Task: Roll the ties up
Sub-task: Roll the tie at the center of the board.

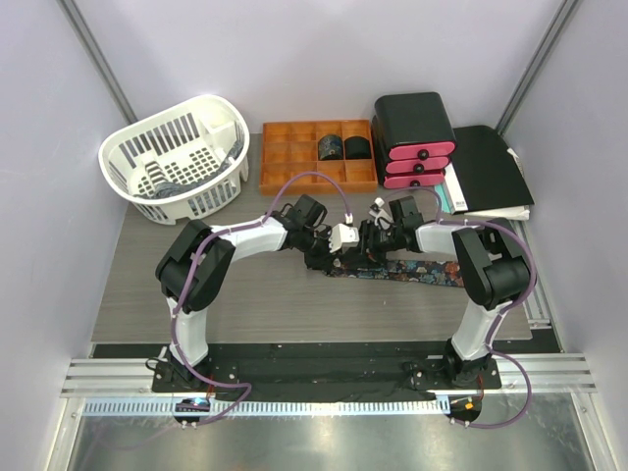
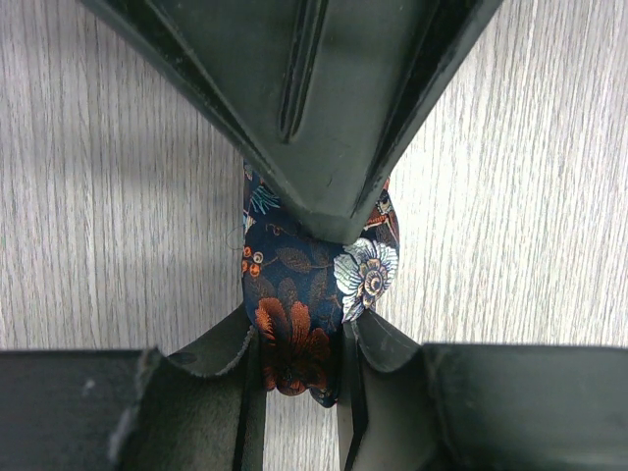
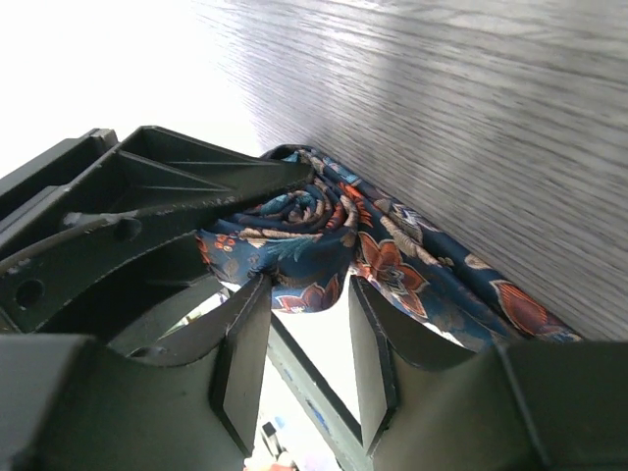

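Observation:
A dark navy tie with orange and white flowers lies across the middle of the table, its flat length (image 1: 417,272) running right. Its left end is wound into a roll (image 2: 294,285). My left gripper (image 2: 299,339) is shut on that roll, with the fabric pinched between both fingers. My right gripper (image 3: 304,294) faces it from the other side, jaws apart, with the spiral end of the roll (image 3: 314,221) just past its tips. In the top view both grippers meet over the roll (image 1: 361,247). Two rolled ties (image 1: 342,147) sit in the orange tray (image 1: 285,162).
A white slatted basket (image 1: 177,162) stands at the back left. A black unit with pink drawers (image 1: 414,137) and a black folder (image 1: 491,167) on papers stand at the back right. Purple cables loop over both arms.

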Tool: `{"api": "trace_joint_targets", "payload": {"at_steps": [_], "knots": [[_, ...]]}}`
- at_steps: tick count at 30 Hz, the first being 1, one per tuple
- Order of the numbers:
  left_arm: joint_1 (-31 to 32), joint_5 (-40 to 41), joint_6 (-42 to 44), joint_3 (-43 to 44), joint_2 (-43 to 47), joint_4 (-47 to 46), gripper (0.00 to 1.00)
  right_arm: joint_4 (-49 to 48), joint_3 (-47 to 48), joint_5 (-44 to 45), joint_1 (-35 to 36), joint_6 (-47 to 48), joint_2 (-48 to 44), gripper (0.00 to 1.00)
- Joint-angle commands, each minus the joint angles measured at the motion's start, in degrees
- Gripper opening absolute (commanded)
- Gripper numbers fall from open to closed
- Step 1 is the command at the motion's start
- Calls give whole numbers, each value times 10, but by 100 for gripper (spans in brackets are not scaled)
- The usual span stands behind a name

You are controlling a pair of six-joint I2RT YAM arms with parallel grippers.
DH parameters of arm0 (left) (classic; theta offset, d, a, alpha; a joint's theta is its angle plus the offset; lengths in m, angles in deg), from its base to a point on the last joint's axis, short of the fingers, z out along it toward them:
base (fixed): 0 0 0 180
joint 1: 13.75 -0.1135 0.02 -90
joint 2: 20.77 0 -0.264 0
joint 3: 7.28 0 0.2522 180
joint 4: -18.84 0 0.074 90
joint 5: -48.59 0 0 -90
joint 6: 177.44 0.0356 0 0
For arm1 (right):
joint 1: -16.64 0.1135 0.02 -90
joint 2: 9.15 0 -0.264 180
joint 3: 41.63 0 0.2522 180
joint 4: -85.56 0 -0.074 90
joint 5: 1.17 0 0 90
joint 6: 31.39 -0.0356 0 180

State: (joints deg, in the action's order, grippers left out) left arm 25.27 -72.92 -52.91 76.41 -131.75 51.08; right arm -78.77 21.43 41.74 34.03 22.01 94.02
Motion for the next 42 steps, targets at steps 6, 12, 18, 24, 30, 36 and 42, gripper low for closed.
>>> {"api": "trace_joint_targets", "payload": {"at_steps": [6,12,18,24,30,36,42], "knots": [[-3,29,-5,-14,-18,12,22,-58,2,-1,15,-31,-3,41],[-3,30,-9,-16,-14,13,24,-45,-10,1,12,-10,18,2],[-9,25,-42,-21,5,-5,43,5,-14,30,-3,36,27,1],[-18,-12,-90,-60,71,-76,65,54,-12,58,-20,82,42,1],[-18,-42,-130,-72,103,-112,73,82,-2,88,-29,128,69,1],[-11,-82,-111,-81,82,-164,81,85,7,85,-29,132,84,1],[6,-98,-45,-85,56,-176,76,89,14,74,-30,128,89,1]]}}
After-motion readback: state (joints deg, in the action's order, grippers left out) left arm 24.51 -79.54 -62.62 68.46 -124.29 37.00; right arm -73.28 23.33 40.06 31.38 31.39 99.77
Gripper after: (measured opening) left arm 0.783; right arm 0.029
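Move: The rolled end of the tie is already pinched by the left hand, its middle about 3 cm to the right of the left hand point and level with it. From the right hand, that roll is some 4 cm to the left and about 2 cm lower, with the unrolled strip centred roughly 10 cm to the right, 2 cm back and 4 cm below. The orange tray lies about 25 cm ahead of the left hand and 3 cm to its left. Right fingers shut on the tie where the strip leaves the roll: the hand nudges about 1 cm left while closing, then goes down and to the right, ending some 3 cm lower, and holds there. The left hand opens wide and lets go of the roll, easing a little left, then lifting about 4 cm and swinging back right over the roll, its fingers tilting some 10 degrees flatter. ##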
